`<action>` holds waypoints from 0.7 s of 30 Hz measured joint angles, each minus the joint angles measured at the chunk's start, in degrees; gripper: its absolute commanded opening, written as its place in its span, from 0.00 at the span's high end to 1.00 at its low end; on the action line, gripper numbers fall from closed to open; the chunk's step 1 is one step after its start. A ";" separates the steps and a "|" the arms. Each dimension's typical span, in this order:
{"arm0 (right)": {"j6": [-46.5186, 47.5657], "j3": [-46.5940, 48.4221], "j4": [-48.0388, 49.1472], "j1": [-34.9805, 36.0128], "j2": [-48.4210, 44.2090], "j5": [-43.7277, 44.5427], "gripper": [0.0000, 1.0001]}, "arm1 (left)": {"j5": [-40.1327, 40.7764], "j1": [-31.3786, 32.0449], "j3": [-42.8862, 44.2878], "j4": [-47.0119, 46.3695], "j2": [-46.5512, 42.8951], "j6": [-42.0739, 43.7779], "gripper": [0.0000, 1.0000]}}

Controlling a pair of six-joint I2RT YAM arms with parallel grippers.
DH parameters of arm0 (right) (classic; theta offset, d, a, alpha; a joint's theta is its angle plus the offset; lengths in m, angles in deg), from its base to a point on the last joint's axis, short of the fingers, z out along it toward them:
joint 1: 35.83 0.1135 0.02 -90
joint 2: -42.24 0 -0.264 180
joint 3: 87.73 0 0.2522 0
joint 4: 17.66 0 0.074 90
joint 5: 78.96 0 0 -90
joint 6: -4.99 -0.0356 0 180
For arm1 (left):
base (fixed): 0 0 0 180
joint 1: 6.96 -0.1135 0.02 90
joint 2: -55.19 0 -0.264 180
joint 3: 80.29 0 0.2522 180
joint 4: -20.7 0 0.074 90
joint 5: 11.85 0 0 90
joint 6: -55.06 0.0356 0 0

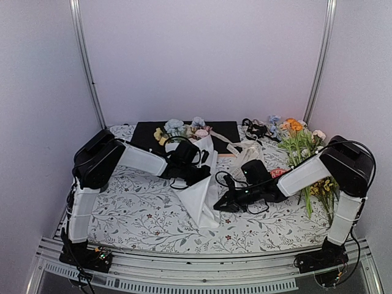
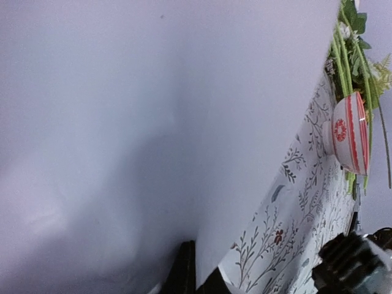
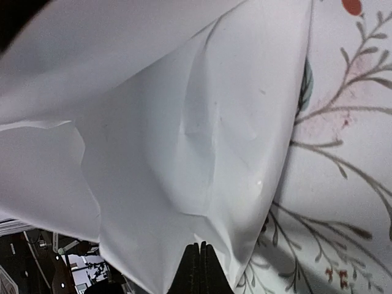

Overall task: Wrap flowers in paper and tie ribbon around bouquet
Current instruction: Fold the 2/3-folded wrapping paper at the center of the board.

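The bouquet lies mid-table as a white paper (image 1: pixel 205 199) cone, its point toward me. Blue, pink and yellow flowers (image 1: pixel 177 128) show at its far, wide end. My left gripper (image 1: pixel 197 176) reaches in from the left and is shut on the paper (image 2: pixel 153 122), whose edge runs between the dark fingers (image 2: pixel 184 272). My right gripper (image 1: pixel 220 205) sits at the cone's lower right side, tips pressed together (image 3: pixel 199 246) on the creased paper (image 3: pixel 184 141). The cream ribbon (image 1: pixel 244 150) lies loose behind the right gripper.
A black sheet (image 1: pixel 147 131) lies at the back under the blooms. Orange and yellow sprigs (image 1: pixel 297 131) and green stems (image 2: pixel 346 55) lie at the right, beside a red-and-white bowl (image 1: pixel 278 173) (image 2: pixel 350 131). A black ribbon (image 1: pixel 254 130) sits at the back right.
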 measured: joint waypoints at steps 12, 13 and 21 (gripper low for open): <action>3.52 1.38 -11.41 -0.46 -19.21 12.72 0.35 | 0.07 0.00 0.00 -0.17 0.04 0.24 1.00; 4.22 3.50 -11.76 -0.44 -17.88 12.61 0.35 | 0.09 0.00 0.00 -0.17 0.04 0.31 1.00; 6.40 13.90 -13.03 1.55 -6.51 9.40 0.54 | 0.17 -0.09 0.00 -0.20 0.04 0.59 1.00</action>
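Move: The wrapping paper's raised flap stands about 5 cm ahead of the right fingers, some 5 cm to their left and 5 cm higher. The shut left gripper on the folded paper is about 13 cm ahead and 4 cm left; the paper's near end is about 7 cm back and 2 cm left. The ribbon lies some 24 cm ahead and 11 cm right. From the left hand, the flap is about 8 cm back, 1 cm left and 5 cm up. The wrapping paper's raised flap is what the right hand reaches for: from low over the paper's right edge it climbs about 10 cm, edging slightly right, then swings forward and left over the flap and begins to sink. Its shut fingers open to nearly two-thirds and the hand rolls some 15 degrees. The left gripper stays put, shut, still holding the folded paper down. ##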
